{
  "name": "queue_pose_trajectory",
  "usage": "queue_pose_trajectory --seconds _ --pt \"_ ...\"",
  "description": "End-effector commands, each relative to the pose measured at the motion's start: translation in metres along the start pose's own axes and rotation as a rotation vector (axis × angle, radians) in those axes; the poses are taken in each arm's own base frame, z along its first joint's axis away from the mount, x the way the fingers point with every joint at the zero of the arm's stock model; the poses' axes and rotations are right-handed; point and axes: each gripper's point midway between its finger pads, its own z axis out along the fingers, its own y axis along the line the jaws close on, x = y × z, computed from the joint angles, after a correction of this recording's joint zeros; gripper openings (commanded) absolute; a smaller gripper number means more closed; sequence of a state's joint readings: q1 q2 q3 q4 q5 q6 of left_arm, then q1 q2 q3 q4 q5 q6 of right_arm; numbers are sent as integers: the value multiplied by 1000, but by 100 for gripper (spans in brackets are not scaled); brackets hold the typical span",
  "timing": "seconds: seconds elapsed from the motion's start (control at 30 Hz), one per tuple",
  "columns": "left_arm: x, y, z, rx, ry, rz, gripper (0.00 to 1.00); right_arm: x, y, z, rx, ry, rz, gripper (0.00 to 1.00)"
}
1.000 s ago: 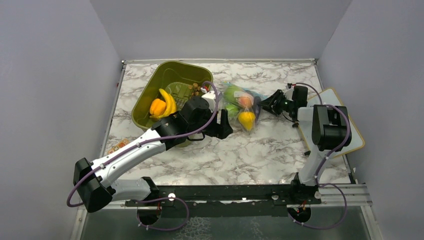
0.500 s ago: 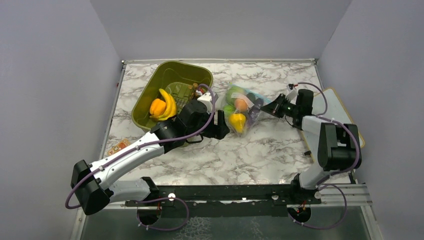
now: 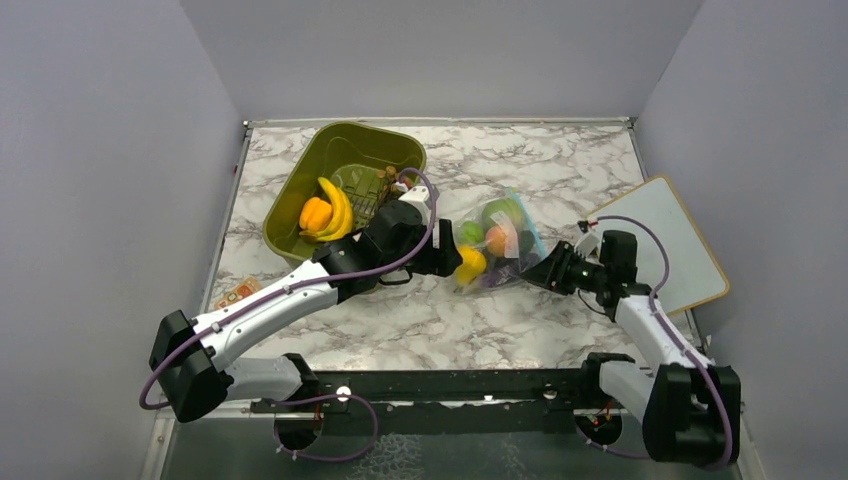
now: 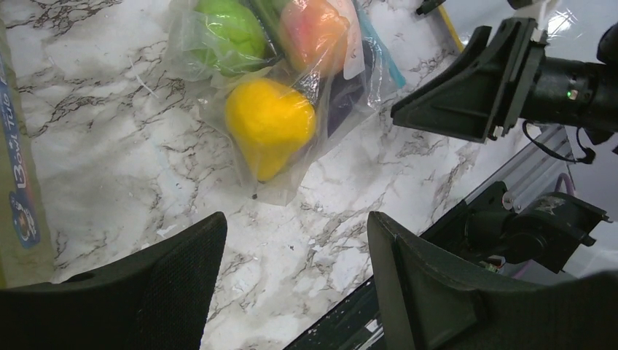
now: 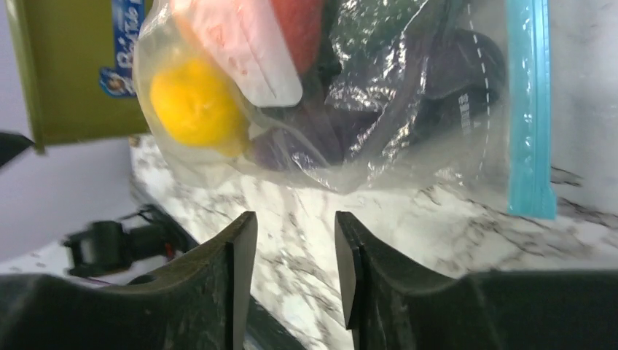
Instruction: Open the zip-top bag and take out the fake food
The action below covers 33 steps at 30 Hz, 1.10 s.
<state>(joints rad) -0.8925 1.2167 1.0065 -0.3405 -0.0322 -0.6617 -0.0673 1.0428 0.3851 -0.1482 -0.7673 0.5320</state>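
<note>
The zip-top bag lies on the marble table, clear and crinkly, with its blue zipper strip along the right side. Inside it is the fake food: a yellow pear, a green piece, a peach fruit and a dark purple eggplant. My left gripper hovers open just left of the bag, nothing between its fingers. My right gripper sits at the bag's near right corner, jaws a little apart and empty, with the bag just beyond its fingertips.
An olive green bin at the back left holds a yellow banana bunch and an orange bell pepper. A white board lies at the right edge. The black base rail runs along the near edge.
The right arm swung from the far right toward the near edge, and the bag shifted nearer and turned with it. The right jaws closed, then parted again. The left gripper stayed open.
</note>
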Motion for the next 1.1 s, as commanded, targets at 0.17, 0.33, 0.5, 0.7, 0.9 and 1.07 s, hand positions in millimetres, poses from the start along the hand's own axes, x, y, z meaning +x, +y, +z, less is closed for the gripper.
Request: queue_pose_trajectory --seconds 0.17,0.33,0.5,0.7,0.9,1.07 --pt "-5 -2 -8 10 -50 0 75 -46 -6 -35 278 -201 42 57" --pt "-8 -2 -14 12 -62 13 76 -110 -29 -34 479 -280 11 57" --pt "-12 -2 -18 14 -73 25 77 -125 -32 13 384 -78 7 56" --pt "-15 -4 -22 22 -88 42 85 -134 -50 49 328 -2 -3 54" --pt "-14 -1 -21 19 -102 38 95 -130 -50 78 189 115 -12 56" --pt "-12 -3 -18 25 -87 38 95 -116 -52 89 118 143 43 56"
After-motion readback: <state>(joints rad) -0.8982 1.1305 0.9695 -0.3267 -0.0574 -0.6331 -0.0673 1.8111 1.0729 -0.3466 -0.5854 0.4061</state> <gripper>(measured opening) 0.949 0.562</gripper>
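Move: The bag's blue zip strip runs obliquely across the right hand's front; its middle lies about 15 cm ahead, 1 cm left and 5 cm lower. Inside the bag, the green vegetable nearest the strip is roughly 18 cm ahead and 8 cm left, the peach 12 cm ahead and 9 cm left, and the yellow pear 6 cm ahead and 14 cm left. From the left hand, the strip's middle is some 16 cm ahead, 17 cm right and 19 cm below. Forward in an arc goes the right hand: its fingers part further to about half open, it rises and swings right clear of the bag's near end, then drops about 8 cm from its peak beside the middle of the zip strip, easing back left with the fingers tipping down, still half open. The left hand hovers, rises slightly and spreads its fingers nearly fully. ##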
